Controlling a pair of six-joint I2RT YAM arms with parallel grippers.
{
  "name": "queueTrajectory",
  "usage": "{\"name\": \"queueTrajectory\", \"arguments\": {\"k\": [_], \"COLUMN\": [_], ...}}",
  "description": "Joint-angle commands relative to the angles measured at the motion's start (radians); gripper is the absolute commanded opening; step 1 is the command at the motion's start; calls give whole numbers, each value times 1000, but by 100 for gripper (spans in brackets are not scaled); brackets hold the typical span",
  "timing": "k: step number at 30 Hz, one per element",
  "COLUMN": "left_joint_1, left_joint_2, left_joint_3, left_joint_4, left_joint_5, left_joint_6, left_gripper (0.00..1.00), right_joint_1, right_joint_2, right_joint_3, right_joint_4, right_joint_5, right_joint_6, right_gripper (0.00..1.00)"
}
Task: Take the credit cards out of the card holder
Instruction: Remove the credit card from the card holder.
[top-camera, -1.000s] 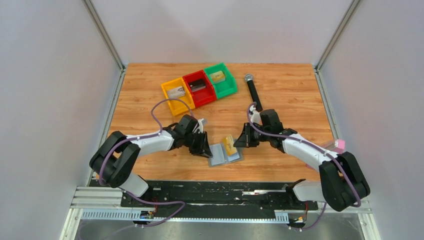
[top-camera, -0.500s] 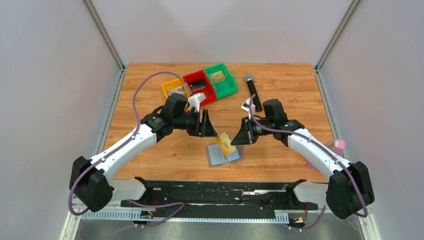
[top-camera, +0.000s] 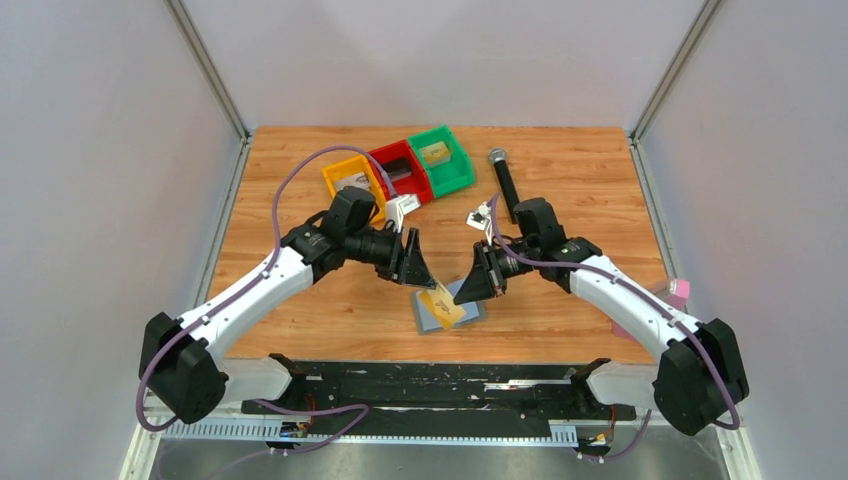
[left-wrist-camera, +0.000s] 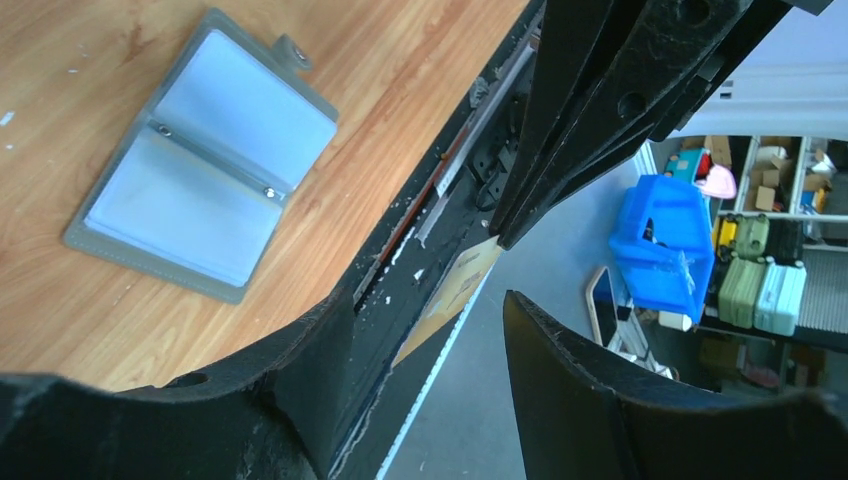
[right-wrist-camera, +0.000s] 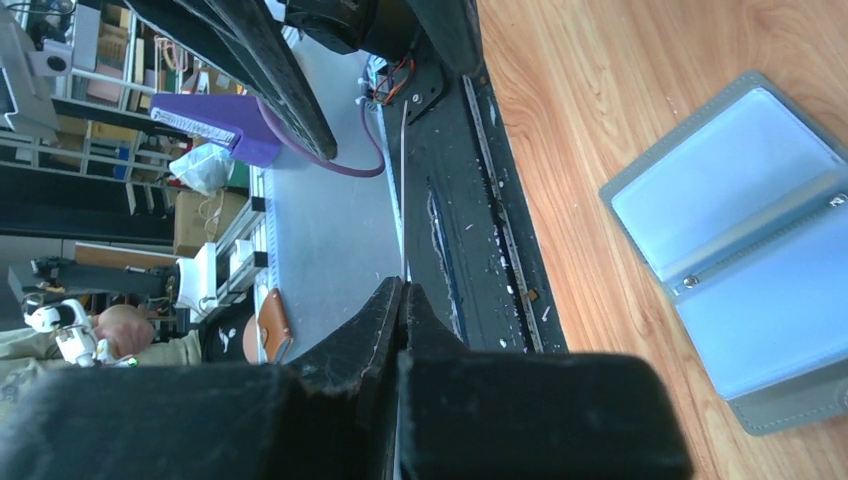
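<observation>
The card holder (top-camera: 455, 312) lies open and flat on the wood near the front edge, its two pale panels bare (left-wrist-camera: 205, 165) (right-wrist-camera: 745, 235). My right gripper (top-camera: 464, 294) is shut on a tan-gold credit card (top-camera: 441, 306), held tilted high above the holder's left side. In the right wrist view only the card's thin edge (right-wrist-camera: 403, 210) shows ahead of the closed right gripper (right-wrist-camera: 402, 288). My left gripper (top-camera: 424, 279) is open just left of it. In the left wrist view the card (left-wrist-camera: 455, 292) hangs between the left gripper's (left-wrist-camera: 425, 300) spread fingers, touching neither.
Yellow (top-camera: 343, 172), red (top-camera: 384, 157) and green (top-camera: 457, 165) bins sit in a row at the back, each with a card inside. A black microphone (top-camera: 504, 182) lies right of them. A pink object (top-camera: 680, 291) rests at the table's right edge.
My left gripper let go of the holder's left edge, rose and opened. My right gripper pulled the tan-gold card off the holder and carried it left, into the left gripper's gap.
</observation>
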Motion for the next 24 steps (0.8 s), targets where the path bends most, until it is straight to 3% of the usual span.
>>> {"name": "queueTrajectory", "arguments": {"k": [1, 6, 8, 10, 12, 15, 18, 20, 24], "left_joint_1": [1, 1, 1, 2, 1, 2, 5, 10, 20], "left_joint_2": [20, 34, 41, 51, 54, 48, 44, 34, -16], "left_joint_3": [10, -19, -32, -35, -39, -50, -63, -75, -131], "left_joint_4": [33, 86, 113, 121, 131, 153, 179, 211, 346], "left_joint_5": [95, 120, 142, 161, 177, 167, 130, 92, -1], "left_joint_6": [30, 13, -4, -8, -17, -39, -78, -119, -255], "left_gripper": [62, 48, 35, 15, 3, 0, 0, 0, 0], "right_joint_1": [17, 31, 29, 30, 30, 29, 28, 27, 26], "right_joint_2": [30, 47, 50, 50, 34, -2, -48, -100, -222], "right_joint_3": [55, 63, 63, 65, 64, 62, 61, 45, -63], "right_joint_4": [26, 25, 25, 26, 32, 43, 44, 71, 196], "right_joint_5": [-70, -80, -68, -35, 19, 66, 177, 272, 406], "right_joint_6": [-26, -28, -27, -20, -5, 13, 67, 144, 334], "right_gripper": [0, 0, 0, 0, 1, 9, 28, 40, 55]}}
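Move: Just ahead of the open left fingers, to their right, the gold card stands in the right hand's tips, its middle about 3 cm right, 4 cm back and 2 cm below. From the left hand, the open card holder lies some 20 cm below, 6 cm right and 2 cm forward; the yellow tray is roughly 27 cm forward, 15 cm left and 18 cm below. The right hand has the left gripper about 7 cm left, 3 cm forward and 1 cm above, and the card's middle 4 cm left, 2 cm back and 1 cm below. Closing from wide open, the left fingers ease about 1 cm right and 1 cm back and pinch the gold card by its forward left corner, then hold it. Only once they are shut does the right hand open about halfway and let go, drawing some 2.5 cm forward and then up away from the card while turning about 10 degrees clockwise. ##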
